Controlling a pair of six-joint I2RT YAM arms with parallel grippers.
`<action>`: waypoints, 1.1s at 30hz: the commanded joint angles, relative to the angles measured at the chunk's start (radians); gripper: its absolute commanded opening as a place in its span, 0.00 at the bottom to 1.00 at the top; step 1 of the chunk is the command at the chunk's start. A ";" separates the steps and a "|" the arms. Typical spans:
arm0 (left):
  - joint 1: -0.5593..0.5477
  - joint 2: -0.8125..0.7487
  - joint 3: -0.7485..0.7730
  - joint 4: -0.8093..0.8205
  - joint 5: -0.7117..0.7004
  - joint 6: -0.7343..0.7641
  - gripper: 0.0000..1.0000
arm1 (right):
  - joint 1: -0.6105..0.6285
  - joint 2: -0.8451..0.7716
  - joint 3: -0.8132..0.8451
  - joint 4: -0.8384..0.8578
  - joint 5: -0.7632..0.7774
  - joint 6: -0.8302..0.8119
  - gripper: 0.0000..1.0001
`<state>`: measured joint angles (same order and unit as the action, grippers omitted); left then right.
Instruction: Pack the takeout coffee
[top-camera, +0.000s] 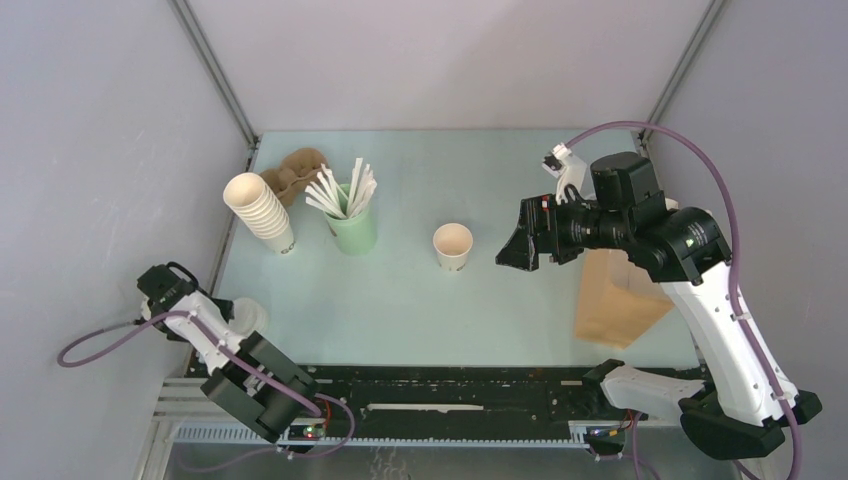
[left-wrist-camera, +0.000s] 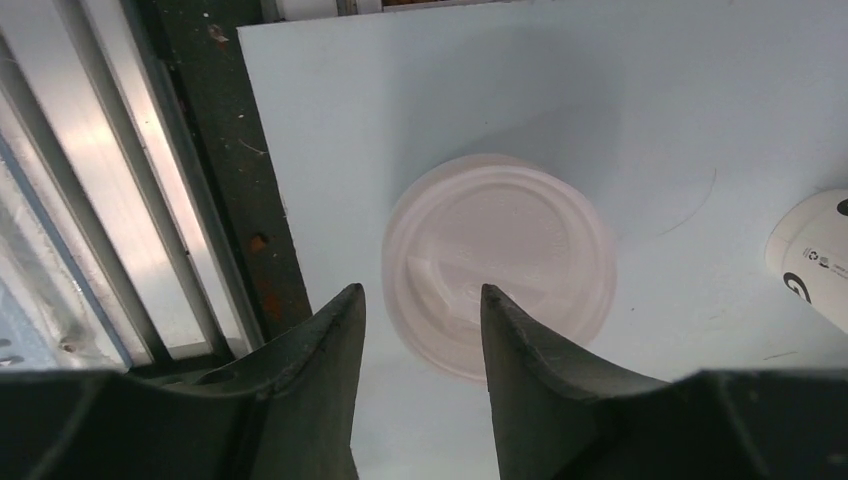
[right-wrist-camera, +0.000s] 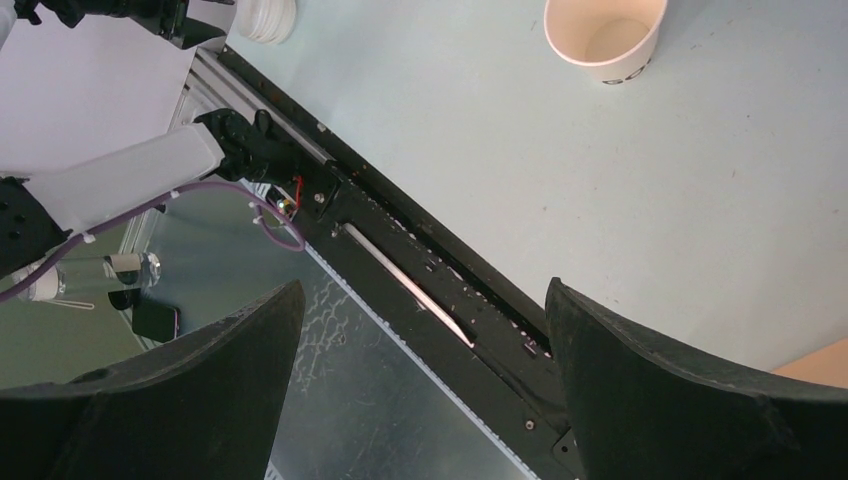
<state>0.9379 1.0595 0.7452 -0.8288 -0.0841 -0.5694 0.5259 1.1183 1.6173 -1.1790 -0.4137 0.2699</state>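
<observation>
The takeout coffee (top-camera: 452, 245) is a small cream paper cup standing upright with no lid near the middle of the table; it also shows in the right wrist view, takeout coffee (right-wrist-camera: 605, 35). My right gripper (top-camera: 520, 247) hangs just right of it, open, and the right gripper (right-wrist-camera: 425, 287) has nothing between its fingers. A round white lid (left-wrist-camera: 500, 265) lies flat near the table's left front corner, lid (top-camera: 250, 315). My left gripper (left-wrist-camera: 421, 292) hovers over the lid's near edge, half open and holding nothing; the left gripper (top-camera: 205, 303) is beside the lid.
A tilted stack of cream cups (top-camera: 262, 212), a pale green cup of white sticks (top-camera: 350, 225) and a brown cardboard carrier (top-camera: 295, 172) stand at the back left. A brown paper bag (top-camera: 615, 300) lies under the right arm. The black rail (top-camera: 450, 400) runs along the near edge.
</observation>
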 joint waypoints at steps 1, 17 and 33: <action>0.016 0.029 -0.019 0.059 0.056 -0.018 0.49 | 0.000 -0.024 -0.004 0.016 -0.011 -0.026 0.99; 0.039 0.115 -0.004 0.020 -0.017 -0.036 0.39 | -0.003 -0.028 -0.014 0.025 -0.010 -0.023 0.99; 0.044 0.145 -0.009 0.040 -0.016 -0.027 0.27 | -0.003 -0.028 -0.020 0.029 -0.011 -0.021 0.99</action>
<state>0.9684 1.2022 0.7395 -0.8013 -0.0845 -0.5877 0.5259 1.1053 1.6016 -1.1778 -0.4137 0.2668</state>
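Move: The stack of white lids is about 4 cm ahead of the left hand, nearly level sideways and some 5 cm below. The stack of paper cups stands roughly 20 cm ahead and 5 cm to the right, and the green straw cup about 20 cm ahead and 23 cm to the right, both near hand height. From the idle right hand, the lids are roughly 50 cm left, level in reach, 31 cm below. The left hand sinks about 3 cm towards the lids' near edge, its half-open fingers narrowing to about a quarter. ##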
